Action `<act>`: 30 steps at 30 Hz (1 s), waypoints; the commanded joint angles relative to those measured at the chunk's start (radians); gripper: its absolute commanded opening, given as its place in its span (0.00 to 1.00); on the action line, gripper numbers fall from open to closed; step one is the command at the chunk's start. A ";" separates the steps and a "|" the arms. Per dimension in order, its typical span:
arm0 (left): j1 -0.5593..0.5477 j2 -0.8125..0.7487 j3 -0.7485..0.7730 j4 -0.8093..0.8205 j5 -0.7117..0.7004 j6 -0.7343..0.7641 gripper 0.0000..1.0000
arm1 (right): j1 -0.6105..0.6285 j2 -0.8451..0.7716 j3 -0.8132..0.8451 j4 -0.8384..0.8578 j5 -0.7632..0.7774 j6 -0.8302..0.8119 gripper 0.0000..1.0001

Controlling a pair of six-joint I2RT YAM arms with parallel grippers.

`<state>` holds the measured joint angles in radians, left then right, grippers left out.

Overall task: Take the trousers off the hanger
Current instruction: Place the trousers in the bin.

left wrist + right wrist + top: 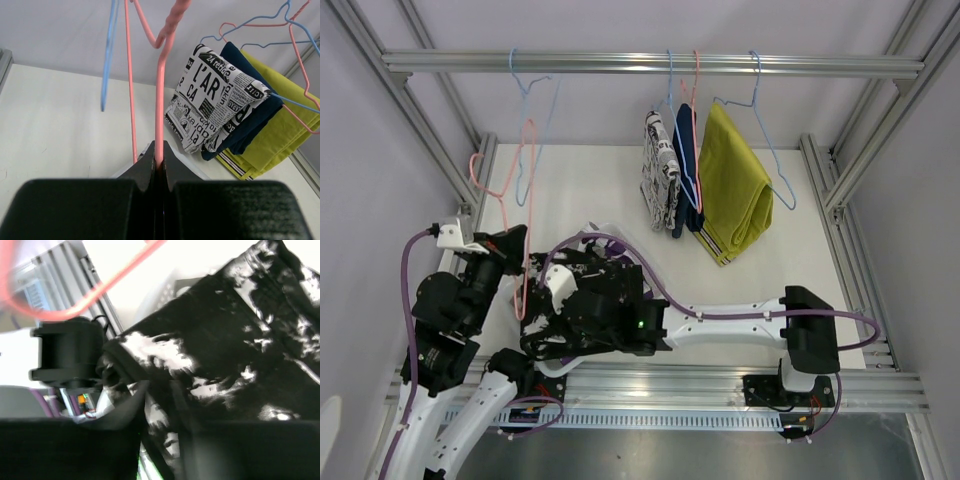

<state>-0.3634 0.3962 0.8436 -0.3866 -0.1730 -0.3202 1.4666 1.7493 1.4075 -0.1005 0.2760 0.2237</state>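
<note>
My left gripper (160, 161) is shut on the lower wire of a pink hanger (161, 95), held upright over the table's left side (526, 210). My right gripper (165, 390) reaches left across the table (572, 300); its fingers close on a fold of the black-and-white splotched trousers (225, 340), which fill that blurred view. On the rail hang the white trousers with black print (660, 185), the navy trousers (686, 165) and the mustard yellow trousers (732, 185), each on a wire hanger.
An empty blue hanger (538, 120) hangs from the rail (620, 63) at the left. Aluminium frame rails (840, 170) border the white table (590, 190) on both sides. The left arm's body (455, 310) stands close beside the right gripper.
</note>
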 commanded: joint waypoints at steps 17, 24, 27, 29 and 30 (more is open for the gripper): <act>0.009 -0.023 0.006 0.032 0.000 0.006 0.01 | -0.037 0.231 0.007 0.163 -0.184 0.152 0.00; 0.009 -0.025 0.005 0.032 0.007 0.006 0.01 | -0.026 0.243 -0.134 0.209 -0.156 0.229 0.00; 0.009 -0.023 0.003 0.032 0.009 0.003 0.01 | -0.031 0.202 -0.122 0.168 -0.123 0.204 0.00; 0.009 -0.023 0.003 0.032 0.009 0.003 0.01 | -0.035 0.182 -0.102 0.125 -0.107 0.184 0.00; 0.009 -0.022 0.003 0.032 0.009 0.003 0.01 | -0.043 0.174 -0.079 0.111 -0.094 0.175 0.00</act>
<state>-0.3634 0.3779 0.8436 -0.3847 -0.1780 -0.3206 1.4044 1.9453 1.3155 0.1452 0.1757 0.4091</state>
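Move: The black-and-white trousers lie over the bin, their middle about 3 cm ahead of the right hand, 7 to its right and 8 below. The bin's middle is some 4 cm ahead, 8 right and 15 below; the pink hanger, still in the left hand, is about 10 ahead, 3 left and 14 above. From the left hand, the trousers are roughly 8 cm back, 7 right and 24 below. The right hand shuts its fingers, swings briefly forward, then presses about 10 cm down onto the trousers. ##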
